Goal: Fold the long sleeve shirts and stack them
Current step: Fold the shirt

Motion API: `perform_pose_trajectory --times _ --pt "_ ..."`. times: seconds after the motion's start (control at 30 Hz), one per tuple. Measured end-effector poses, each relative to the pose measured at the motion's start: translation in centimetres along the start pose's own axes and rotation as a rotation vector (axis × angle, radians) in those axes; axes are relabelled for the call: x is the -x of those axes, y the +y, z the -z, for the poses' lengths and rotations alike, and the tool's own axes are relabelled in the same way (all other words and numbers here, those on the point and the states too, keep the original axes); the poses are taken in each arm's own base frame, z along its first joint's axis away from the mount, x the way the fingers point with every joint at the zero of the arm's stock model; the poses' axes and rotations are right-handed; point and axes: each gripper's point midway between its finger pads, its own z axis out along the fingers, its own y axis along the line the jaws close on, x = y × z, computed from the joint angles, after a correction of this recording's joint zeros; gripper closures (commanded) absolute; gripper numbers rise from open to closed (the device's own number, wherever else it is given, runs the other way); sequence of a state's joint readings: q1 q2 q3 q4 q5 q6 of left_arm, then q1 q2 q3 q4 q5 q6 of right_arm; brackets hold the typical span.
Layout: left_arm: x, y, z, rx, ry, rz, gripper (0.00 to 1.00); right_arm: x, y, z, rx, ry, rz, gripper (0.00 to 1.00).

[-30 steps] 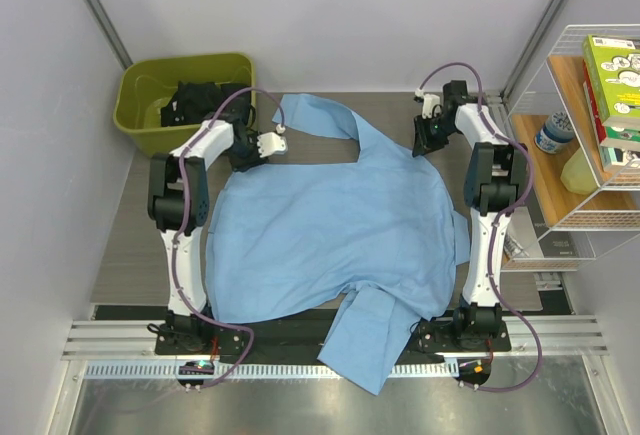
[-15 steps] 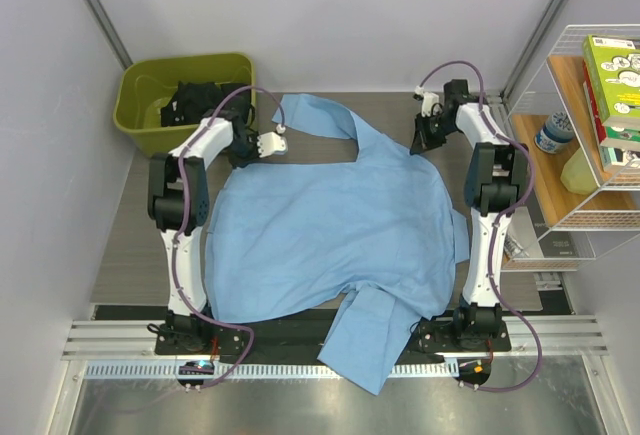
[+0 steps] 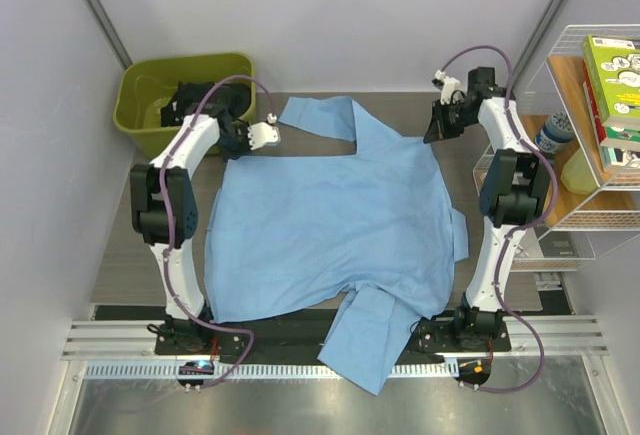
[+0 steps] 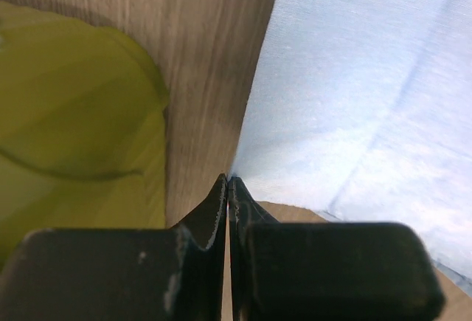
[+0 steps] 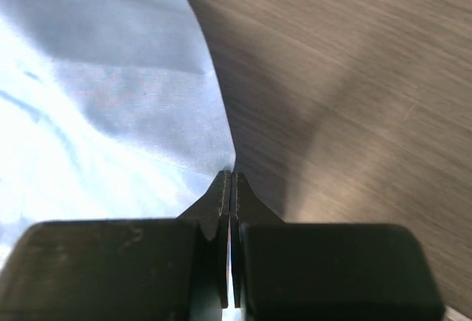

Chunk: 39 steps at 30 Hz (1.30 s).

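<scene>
One light blue long sleeve shirt (image 3: pixel 330 225) lies spread across the table, one sleeve (image 3: pixel 318 115) folded at the far side and another (image 3: pixel 368 340) hanging over the near edge. My left gripper (image 3: pixel 233 145) is shut on the shirt's far left corner; in the left wrist view the cloth (image 4: pixel 354 99) runs out from the pinched tips of the left gripper (image 4: pixel 228 181). My right gripper (image 3: pixel 438 133) is shut on the far right corner, and the right wrist view shows the fabric (image 5: pixel 110 77) caught at the right gripper (image 5: pixel 231 175).
An olive green bin (image 3: pixel 150 80) holding dark clothes stands at the far left, close beside my left arm, and shows as the bin (image 4: pixel 74 114) in the left wrist view. A wire shelf (image 3: pixel 590 195) with books and a bottle stands to the right of my right arm.
Both grippers closed on the shirt's far corners. Both arms then moved up, and the shirt's far corners are now lifted off the table.
</scene>
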<state>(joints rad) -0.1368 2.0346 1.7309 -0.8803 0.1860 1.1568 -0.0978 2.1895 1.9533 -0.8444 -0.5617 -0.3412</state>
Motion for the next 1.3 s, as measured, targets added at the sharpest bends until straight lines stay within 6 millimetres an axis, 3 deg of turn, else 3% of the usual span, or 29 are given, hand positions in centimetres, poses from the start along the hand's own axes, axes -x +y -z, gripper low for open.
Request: perform_pose_trajectory --times 0.3,0.53,0.7,0.87,0.93,0.97,1.03,1.07,1.1,1.23,1.3 --pt "-0.5 -2.7 2.4 -0.011 -0.006 -0.013 1.0 -2.4 3.2 3.2 0.039 0.028 0.043 0.99" --pt "-1.2 -6.3 5.2 -0.033 -0.017 -0.068 1.0 -5.2 6.0 6.4 0.055 0.05 0.101 0.99" --pt "-2.0 -9.7 6.0 -0.084 -0.019 -0.087 1.0 -8.4 7.3 7.2 0.077 0.098 0.126 0.99" --pt "-3.5 -13.8 5.2 -0.171 -0.004 -0.075 1.0 -12.9 8.5 7.2 0.115 0.18 0.124 0.99" --pt "-4.0 -15.2 4.7 -0.206 0.003 -0.069 0.95 -14.4 8.7 7.0 0.131 0.214 0.119 0.98" --pt "-4.2 -16.0 4.4 -0.224 0.007 -0.07 0.86 -15.0 8.8 6.9 0.135 0.226 0.118 0.94" --pt "-4.8 -17.6 3.8 -0.264 0.021 -0.07 0.82 -16.5 8.9 6.7 0.148 0.262 0.118 0.82" --pt "-5.1 -18.5 3.6 -0.287 0.031 -0.067 0.74 -16.9 9.0 6.7 0.152 0.276 0.116 0.78" --pt "-5.4 -19.2 3.4 -0.304 0.041 -0.064 0.72 -17.4 9.0 6.8 0.158 0.292 0.126 0.68" --pt "-5.6 -19.9 3.6 -0.328 0.055 -0.053 0.64 -18.2 9.6 7.8 0.191 0.342 0.148 0.63" --pt "-5.1 -19.3 4.1 -0.321 0.043 -0.043 0.58 -17.3 9.7 8.3 0.2 0.344 0.152 0.62"
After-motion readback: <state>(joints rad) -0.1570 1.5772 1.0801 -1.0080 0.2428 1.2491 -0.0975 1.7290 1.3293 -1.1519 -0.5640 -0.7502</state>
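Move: The shirt's far edge is already pinched by both shut grippers and lifted some 7 cm off the table. Each hand is to lay it on the shirt body, about 20 cm straight back for the left and 21 cm back for the right, 6 to 8 cm lower. The far sleeve lies roughly 12 cm ahead and 25 cm right of the left hand; the green bin is about 15 cm ahead and 14 cm left of that hand. The shirt's far edge is drawn back over the body towards the robot by both hands together, some 20 cm, rising about 3 cm at first and then sinking 6 or 7 cm towards the body. The fingers tip back about 15 degrees, the right hand turning counter-clockwise by nearly 20; then both grippers open about a third, let go of the edge and start to lift. ##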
